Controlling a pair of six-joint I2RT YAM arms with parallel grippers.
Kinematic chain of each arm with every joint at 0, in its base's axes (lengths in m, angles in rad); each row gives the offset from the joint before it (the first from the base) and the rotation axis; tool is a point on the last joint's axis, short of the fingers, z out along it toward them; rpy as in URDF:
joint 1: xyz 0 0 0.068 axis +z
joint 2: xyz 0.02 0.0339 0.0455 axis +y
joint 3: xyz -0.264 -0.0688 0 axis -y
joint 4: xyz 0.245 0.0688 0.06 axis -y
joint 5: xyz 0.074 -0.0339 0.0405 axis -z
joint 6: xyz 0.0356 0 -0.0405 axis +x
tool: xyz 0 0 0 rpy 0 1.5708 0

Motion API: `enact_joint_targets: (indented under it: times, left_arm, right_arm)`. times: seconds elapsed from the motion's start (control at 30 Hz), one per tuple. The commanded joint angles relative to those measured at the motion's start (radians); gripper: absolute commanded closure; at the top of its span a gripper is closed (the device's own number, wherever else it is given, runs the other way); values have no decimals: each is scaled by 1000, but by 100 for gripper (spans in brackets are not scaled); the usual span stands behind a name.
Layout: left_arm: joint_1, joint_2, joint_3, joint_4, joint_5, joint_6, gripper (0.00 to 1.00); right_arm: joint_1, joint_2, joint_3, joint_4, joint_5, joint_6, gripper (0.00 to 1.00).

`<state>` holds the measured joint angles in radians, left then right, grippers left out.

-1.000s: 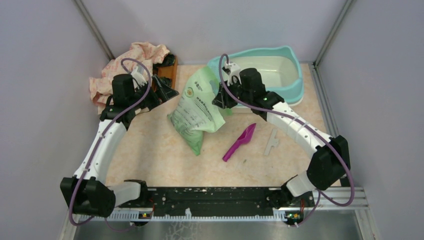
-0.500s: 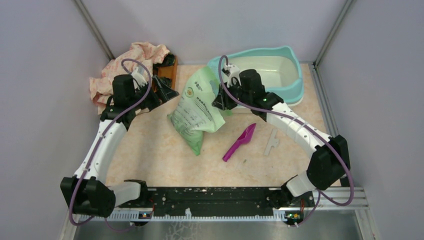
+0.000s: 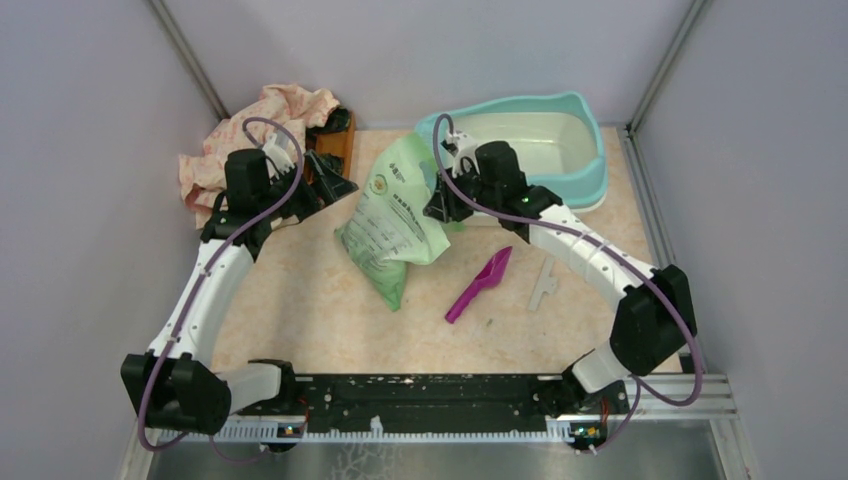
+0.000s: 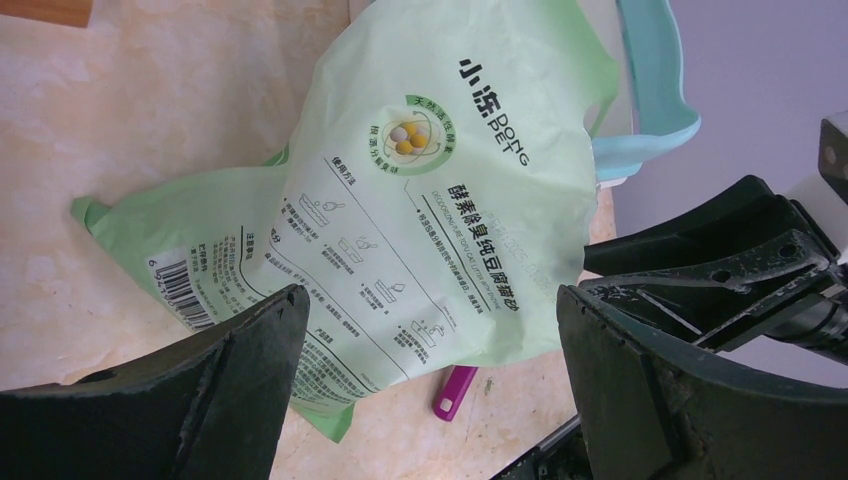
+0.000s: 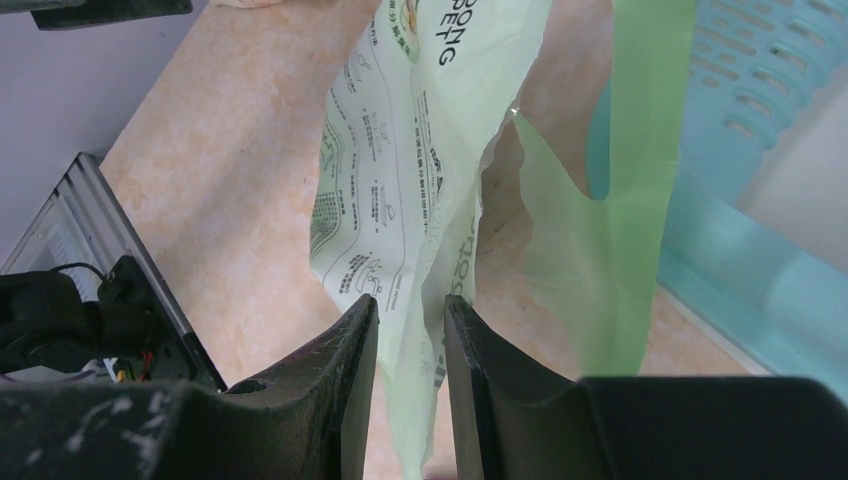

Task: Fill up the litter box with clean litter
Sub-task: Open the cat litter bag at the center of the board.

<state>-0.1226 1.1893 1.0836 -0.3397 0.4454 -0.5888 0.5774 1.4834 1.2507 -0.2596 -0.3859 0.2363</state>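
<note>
The litter box (image 3: 592,150), teal-rimmed with a cream basin, stands at the back right; its perforated ledge (image 5: 770,80) shows in the right wrist view. The basin looks bare. The clean litter is hidden from view. A pale green printed bag (image 3: 395,220) stands slumped left of the box. My right gripper (image 3: 443,210) is part open around the bag's (image 5: 400,180) torn upper edge, with plastic between its fingers (image 5: 412,305). My left gripper (image 3: 340,185) hangs open to the left of the bag (image 4: 430,200), apart from it, with nothing between its fingers (image 4: 430,300).
A purple scoop (image 3: 480,283) lies on the table right of the bag, and a grey flat part (image 3: 543,283) beside it. A patterned cloth (image 3: 270,120) and a brown wooden tray (image 3: 340,140) sit at the back left. Walls close in on three sides.
The right wrist has sunk slightly, its gripper still around the bag's edge. The left arm and the bag have barely moved.
</note>
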Motion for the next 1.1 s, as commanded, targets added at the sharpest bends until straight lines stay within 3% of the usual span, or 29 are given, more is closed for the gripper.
enact_joint_targets:
  times: [0.0,0.4,0.87,0.9,1.07]
  left_arm:
    - [-6,-7,-5,22,-4,5,1]
    - [-6,1,-10,26,-2,6,1]
    - [-5,-19,-20,21,-15,20,1]
    - [-5,-23,-21,18,-16,23,1]
    - [-5,-35,-21,2,-28,39,1]
  right_arm:
    - [-8,29,33,34,2,-17,69]
    - [5,64,57,34,-77,-20,68]
    - [108,280,354,-241,24,-107,72]
    - [112,291,361,-247,35,-107,73]
    - [130,287,381,-239,61,-116,100]
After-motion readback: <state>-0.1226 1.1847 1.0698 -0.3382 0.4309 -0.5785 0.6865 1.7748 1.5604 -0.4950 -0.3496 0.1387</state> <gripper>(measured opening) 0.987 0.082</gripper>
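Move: The right gripper, about a third open, hangs beside the cat litter bag's right edge. The bag's middle lies about 7 cm to its left, level with it in reach and some 9 cm lower. The litter box lies roughly 14 cm ahead, 15 cm right and 15 cm below; the purple scoop about 13 cm back, 9 cm right and 19 cm down. From the left gripper, the bag is some 10 cm right, 6 cm back and 12 cm below. Dip the right gripper about 2 cm beside the bag's edge, then carry it some 5 cm left onto the bag's upper film, one finger on each side of it. Sink another couple of centimetres while tipping its left side down about 10 degrees, and near the end close the fingers from a third open to almost shut, pinching the film. ##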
